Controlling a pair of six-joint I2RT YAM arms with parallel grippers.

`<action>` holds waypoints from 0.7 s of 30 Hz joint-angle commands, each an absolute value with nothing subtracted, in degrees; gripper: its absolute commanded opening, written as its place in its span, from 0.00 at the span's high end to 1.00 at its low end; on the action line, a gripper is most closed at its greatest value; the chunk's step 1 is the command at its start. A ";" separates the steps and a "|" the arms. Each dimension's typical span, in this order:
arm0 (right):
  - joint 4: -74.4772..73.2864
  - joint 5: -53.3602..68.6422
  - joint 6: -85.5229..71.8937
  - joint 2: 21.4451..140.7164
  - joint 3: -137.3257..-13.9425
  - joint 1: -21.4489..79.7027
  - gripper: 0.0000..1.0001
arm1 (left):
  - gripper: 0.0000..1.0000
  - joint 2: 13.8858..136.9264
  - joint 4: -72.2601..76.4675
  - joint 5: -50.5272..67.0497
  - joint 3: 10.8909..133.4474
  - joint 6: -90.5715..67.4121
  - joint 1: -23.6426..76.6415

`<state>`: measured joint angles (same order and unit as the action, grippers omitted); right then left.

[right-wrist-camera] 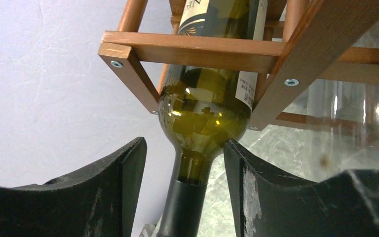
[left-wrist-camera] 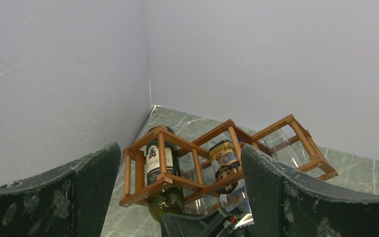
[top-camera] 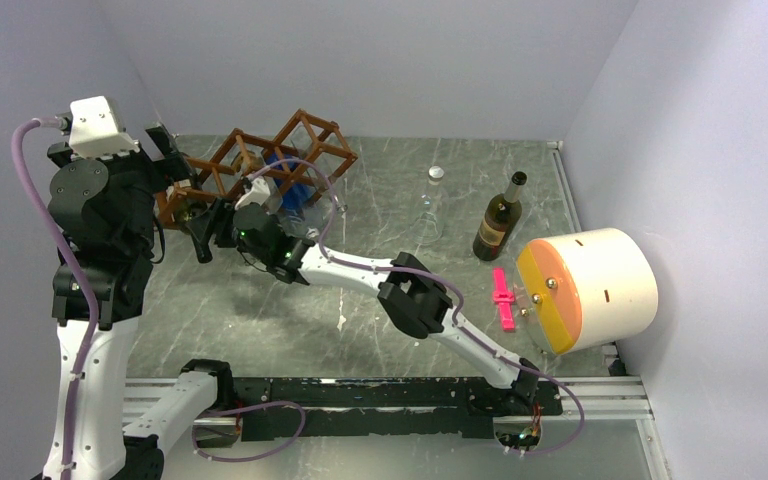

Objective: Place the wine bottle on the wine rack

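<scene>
The wine rack (top-camera: 295, 150), a reddish-brown lattice of thin bars, stands at the back left of the table. A green wine bottle (right-wrist-camera: 202, 116) with a pale label lies in its leftmost cell (left-wrist-camera: 154, 158), neck sticking out toward my right gripper (right-wrist-camera: 183, 143). That gripper is open, its fingers standing on either side of the black-capped neck with a gap on the left side. In the top view the right gripper (top-camera: 200, 235) sits at the rack's near left end. My left gripper (left-wrist-camera: 180, 148) is open and empty, looking at the wine rack (left-wrist-camera: 217, 143) from a short distance.
A second labelled bottle (left-wrist-camera: 224, 160) and clear glass lie in the neighbouring cells. A dark bottle (top-camera: 497, 222) and a clear bottle (top-camera: 432, 205) stand mid-table. A pink clip (top-camera: 503, 298) lies beside a white and orange cylinder (top-camera: 585, 290) at the right.
</scene>
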<state>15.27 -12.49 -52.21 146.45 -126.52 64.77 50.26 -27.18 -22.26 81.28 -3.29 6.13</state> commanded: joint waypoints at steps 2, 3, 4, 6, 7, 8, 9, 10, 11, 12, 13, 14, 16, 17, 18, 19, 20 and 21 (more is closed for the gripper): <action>20.13 -13.68 -49.48 143.10 -122.69 64.93 0.36 | 0.05 49.79 -27.87 -21.19 83.36 -2.54 5.53; 20.78 -13.54 -49.00 142.00 -121.29 65.01 0.36 | 0.05 49.81 -27.71 -20.87 83.51 -2.68 5.54; 21.42 -13.35 -48.62 140.84 -120.01 64.97 0.36 | 0.05 49.79 -27.73 -20.46 83.72 -2.84 5.54; 21.98 -12.95 -47.55 138.57 -117.23 64.96 0.35 | 0.05 49.90 -27.97 -19.60 84.46 -3.26 5.54; 21.56 -12.69 -47.36 137.43 -116.49 65.02 0.35 | 0.05 49.96 -28.07 -19.08 84.94 -3.45 5.54; 20.96 -12.08 -46.69 136.48 -116.09 64.96 0.34 | 0.05 49.99 -28.16 -18.54 85.32 -3.69 5.54; 20.34 -11.41 -45.52 135.48 -115.96 64.88 0.34 | 0.05 50.08 -28.25 -17.96 85.60 -3.88 5.54; 19.78 -10.85 -43.98 134.48 -115.81 64.93 0.34 | 0.05 50.14 -28.48 -17.36 85.95 -4.01 5.54; 19.29 -10.04 -42.69 133.46 -115.42 64.91 0.34 | 0.05 50.18 -28.78 -16.87 86.26 -4.25 5.54; 19.11 -9.55 -41.65 131.82 -114.66 64.86 0.34 | 0.05 50.18 -29.09 -15.94 86.52 -4.42 5.54; 19.19 -9.28 -40.65 130.27 -113.33 64.83 0.34 | 0.05 50.20 -29.43 -15.18 86.82 -4.60 5.54; 19.97 -9.11 -39.90 128.75 -111.49 64.74 0.34 | 0.05 50.16 -29.75 -14.45 87.02 -4.78 5.54; 20.61 -8.44 -38.31 125.13 -107.52 64.49 0.34 | 0.05 50.15 -30.37 -12.66 87.46 -5.00 5.54; 20.30 -8.09 -37.60 123.34 -105.74 64.22 0.34 | 0.05 50.16 -30.87 -11.60 87.67 -5.07 5.54; 19.90 -7.78 -36.31 121.28 -103.59 63.95 0.34 | 0.05 50.22 -31.43 -10.35 87.90 -5.14 5.54; 19.15 -7.82 -35.25 119.18 -100.46 63.72 0.34 | 0.05 50.34 -32.10 -9.12 88.36 -5.14 5.54; 18.40 -8.20 -34.19 116.81 -98.01 63.26 0.35 | 0.05 50.42 -32.75 -7.74 88.60 -5.29 5.54; 17.55 -8.96 -32.86 113.46 -95.10 62.86 0.35 | 0.05 50.49 -33.45 -6.49 88.75 -5.46 5.54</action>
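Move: The wine bottle still standing lies far off to the right hand's right, roughly 58 cm, some 7 cm farther out and 4 cm lower. The clear bottle stands about 45 cm right and 10 cm ahead, its middle 6 cm below. The racked bottle's middle is close: about 8 cm ahead, 3 cm left, 5 cm down. From the left hand the standing wine bottle is some 62 cm right, 11 cm ahead, 32 cm below. Dipping first, the open right hand rises about 12 cm and rightward from the racked bottle; left drifts up-right. ##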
